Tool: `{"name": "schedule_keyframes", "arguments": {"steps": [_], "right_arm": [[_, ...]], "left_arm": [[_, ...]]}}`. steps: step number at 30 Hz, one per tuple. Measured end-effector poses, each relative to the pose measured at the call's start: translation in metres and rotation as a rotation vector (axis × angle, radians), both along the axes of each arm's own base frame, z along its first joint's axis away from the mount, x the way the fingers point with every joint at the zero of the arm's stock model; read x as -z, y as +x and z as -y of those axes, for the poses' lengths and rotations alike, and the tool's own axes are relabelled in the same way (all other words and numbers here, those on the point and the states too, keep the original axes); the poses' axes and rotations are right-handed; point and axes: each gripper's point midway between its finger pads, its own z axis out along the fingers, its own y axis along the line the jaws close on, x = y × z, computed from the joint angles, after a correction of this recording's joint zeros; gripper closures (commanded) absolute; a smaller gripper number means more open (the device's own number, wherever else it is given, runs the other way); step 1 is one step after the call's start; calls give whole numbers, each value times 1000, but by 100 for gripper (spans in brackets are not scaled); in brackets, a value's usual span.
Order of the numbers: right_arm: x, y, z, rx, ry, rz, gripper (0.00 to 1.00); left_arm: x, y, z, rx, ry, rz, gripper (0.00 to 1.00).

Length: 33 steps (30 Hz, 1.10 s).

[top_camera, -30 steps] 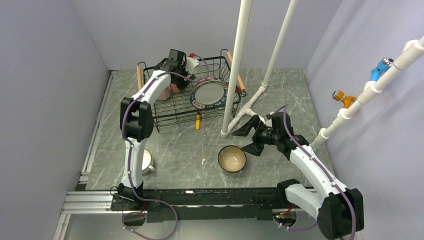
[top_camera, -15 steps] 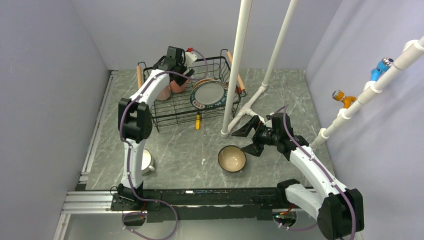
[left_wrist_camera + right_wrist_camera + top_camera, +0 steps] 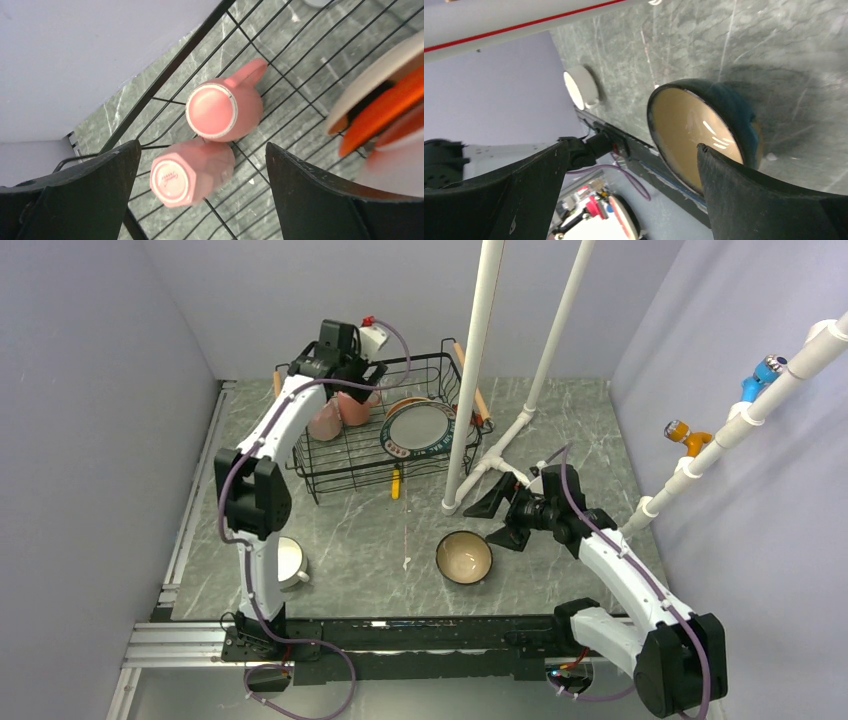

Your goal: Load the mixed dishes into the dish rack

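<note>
The dish rack (image 3: pixel 345 458) stands at the back of the table. Two pink mugs (image 3: pixel 325 422) (image 3: pixel 352 408) rest upside down in its left half; in the left wrist view they (image 3: pixel 224 107) (image 3: pixel 190 172) sit side by side on the wires (image 3: pixel 300 115). The big plate (image 3: pixel 418 428) leans in the right half with the cream, orange-backed dish (image 3: pixel 404 403) (image 3: pixel 385 107) behind it. My left gripper (image 3: pixel 335 352) (image 3: pixel 202 145) hangs open above the mugs, holding nothing. The dark-blue bowl (image 3: pixel 464 557) (image 3: pixel 694 130) sits on the table. My right gripper (image 3: pixel 497 515) (image 3: pixel 633 145) is open just right of it. The white cup (image 3: pixel 288 562) (image 3: pixel 581 87) stands near the left arm's base.
Two white pipes (image 3: pixel 470 390) rise just right of the rack, their feet between the rack and my right arm. A small yellow tool (image 3: pixel 397 481) lies at the rack's front edge. Wooden handles (image 3: pixel 279 395) (image 3: pixel 473 380) cap the rack's short sides. Grey walls close in on three sides.
My left arm has lifted up above the pink mugs, with its gripper still open. The right gripper has stayed in place by the bowl.
</note>
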Motion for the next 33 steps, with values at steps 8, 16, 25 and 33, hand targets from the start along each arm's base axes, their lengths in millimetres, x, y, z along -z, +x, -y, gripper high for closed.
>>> {"name": "schedule_keyframes", "arguments": {"steps": [8,16,25,33], "right_arm": [[19,7,19,-100,-217,80,1],[18,4,36,-152,-354,201,1],[48,-15,33,-215,-436,186,2],[68,-26,21,-278,-608,213,4]], "left_arm": [[-90,-60,4,-38,-247,73,1],[-102,-182,14,-20,-591,-23,1],[-50,-279,18,-53,-800,-222,1],[-1,-332,9,-173,-865,-382,1]]}}
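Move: My left hand, just clear of the rack, has the white cup about 38 cm back, 10 cm to its left and 19 cm below. The coral mug stands some 6 cm straight ahead and the other pink mug 3 cm ahead, 9 cm left, both about 11 cm lower. From my right hand the bowl is roughly 2 cm back, 3 cm left and 12 cm below; the white pole's foot is about 10 cm ahead, 5 cm left, and 13 cm down. I swing my empty left hand up about 11 cm out of the rack, then back and down to its old height, some 33 cm back towards the white cup, rolling about 50 degrees with its left side dropping. My right hand sinks about 7 cm towards the bowl, first drifting right, then easing back and a little left, tipping its open fingers steeper to straddle the bowl's right rim. ##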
